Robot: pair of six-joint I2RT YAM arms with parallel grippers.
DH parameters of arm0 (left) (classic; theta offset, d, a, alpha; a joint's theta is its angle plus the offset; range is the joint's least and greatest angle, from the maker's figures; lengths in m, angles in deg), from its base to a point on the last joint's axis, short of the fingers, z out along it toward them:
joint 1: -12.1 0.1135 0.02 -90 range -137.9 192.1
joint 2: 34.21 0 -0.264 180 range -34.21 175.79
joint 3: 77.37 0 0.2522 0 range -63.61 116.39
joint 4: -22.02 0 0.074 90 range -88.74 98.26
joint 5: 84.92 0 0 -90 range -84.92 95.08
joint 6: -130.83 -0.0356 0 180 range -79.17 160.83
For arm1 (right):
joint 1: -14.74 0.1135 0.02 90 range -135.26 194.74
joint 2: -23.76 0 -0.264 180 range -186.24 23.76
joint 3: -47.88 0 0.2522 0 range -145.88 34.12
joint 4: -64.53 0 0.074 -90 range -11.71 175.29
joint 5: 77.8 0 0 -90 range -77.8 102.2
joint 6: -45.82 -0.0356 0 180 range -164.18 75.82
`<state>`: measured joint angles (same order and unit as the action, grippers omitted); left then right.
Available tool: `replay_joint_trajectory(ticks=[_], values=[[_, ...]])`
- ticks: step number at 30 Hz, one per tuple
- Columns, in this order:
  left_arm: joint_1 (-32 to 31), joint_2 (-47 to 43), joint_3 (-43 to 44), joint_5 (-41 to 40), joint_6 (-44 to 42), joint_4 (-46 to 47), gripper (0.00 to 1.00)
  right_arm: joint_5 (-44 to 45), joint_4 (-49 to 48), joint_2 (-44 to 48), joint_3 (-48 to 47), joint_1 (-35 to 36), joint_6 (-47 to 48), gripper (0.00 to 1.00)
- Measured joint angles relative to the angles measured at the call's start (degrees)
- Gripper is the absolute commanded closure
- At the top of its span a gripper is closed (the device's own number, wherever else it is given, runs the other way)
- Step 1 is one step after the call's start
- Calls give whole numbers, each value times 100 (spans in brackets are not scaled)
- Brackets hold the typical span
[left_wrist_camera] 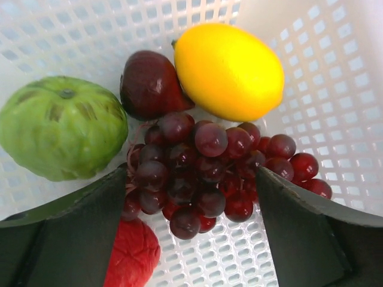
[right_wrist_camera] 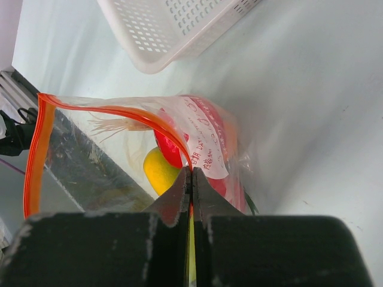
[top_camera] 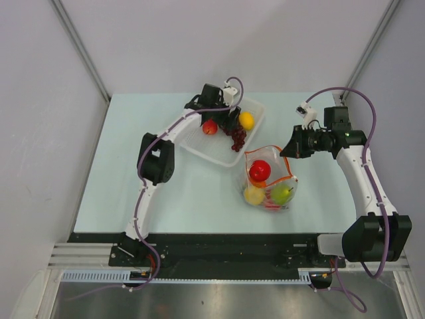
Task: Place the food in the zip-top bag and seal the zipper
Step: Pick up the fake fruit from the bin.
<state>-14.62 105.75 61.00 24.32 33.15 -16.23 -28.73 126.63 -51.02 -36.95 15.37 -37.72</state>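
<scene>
The dark purple grape bunch lies in the white perforated tray, between the wide-apart fingers of my open left gripper. Round the grapes lie a yellow lemon, a green fruit, a dark red fruit and a red fruit. The clear zip-top bag stands open right of the tray and holds a red apple, a yellow fruit and a green fruit. My right gripper is shut on the bag's rim at the orange zipper.
The tray sits diagonally at the back middle of the pale table, with my left arm reaching over it. Grey walls close in the back and both sides. The table's near edge meets a black rail by the arm bases.
</scene>
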Motion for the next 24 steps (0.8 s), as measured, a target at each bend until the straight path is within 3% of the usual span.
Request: replay_joint_trajectory(ticks=[9, 15, 24], values=[[-37, 52, -2, -234, -586, -549, 50, 0, -7, -15, 0, 0, -37, 100], [-131, -22, -20, -352, -1045, -756, 98, 0, -28, -33, 0, 2, -50, 100], [-151, -553, -369, -251, -1128, -1102, 100, 0, -44, -33, 0, 7, -70, 100]])
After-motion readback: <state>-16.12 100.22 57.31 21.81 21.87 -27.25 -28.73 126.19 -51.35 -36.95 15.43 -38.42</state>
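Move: The grapes lie right between the left hand's open fingers, about 1 cm back, 1 cm right and 3 cm below it. The lemon is roughly 3 cm ahead and 5 cm right, the dark red fruit some 5 cm ahead and 2 cm right, the green fruit about 8 cm ahead and 3 cm left, and the red fruit 2 cm ahead and 7 cm left. From the right hand the grapes are some 21 cm ahead, 17 cm left and 16 cm below. Down and back-left into the grapes goes the left hand, sinking about 2.5 cm with its left side tilting up some 10 degrees, while the fingers close from wide open to shut, pinching the bunch seemingly by its stem. It then rises nearly 3 cm, still drawing back. The right hand stays put, keeping its pinch on the bag's rim. ##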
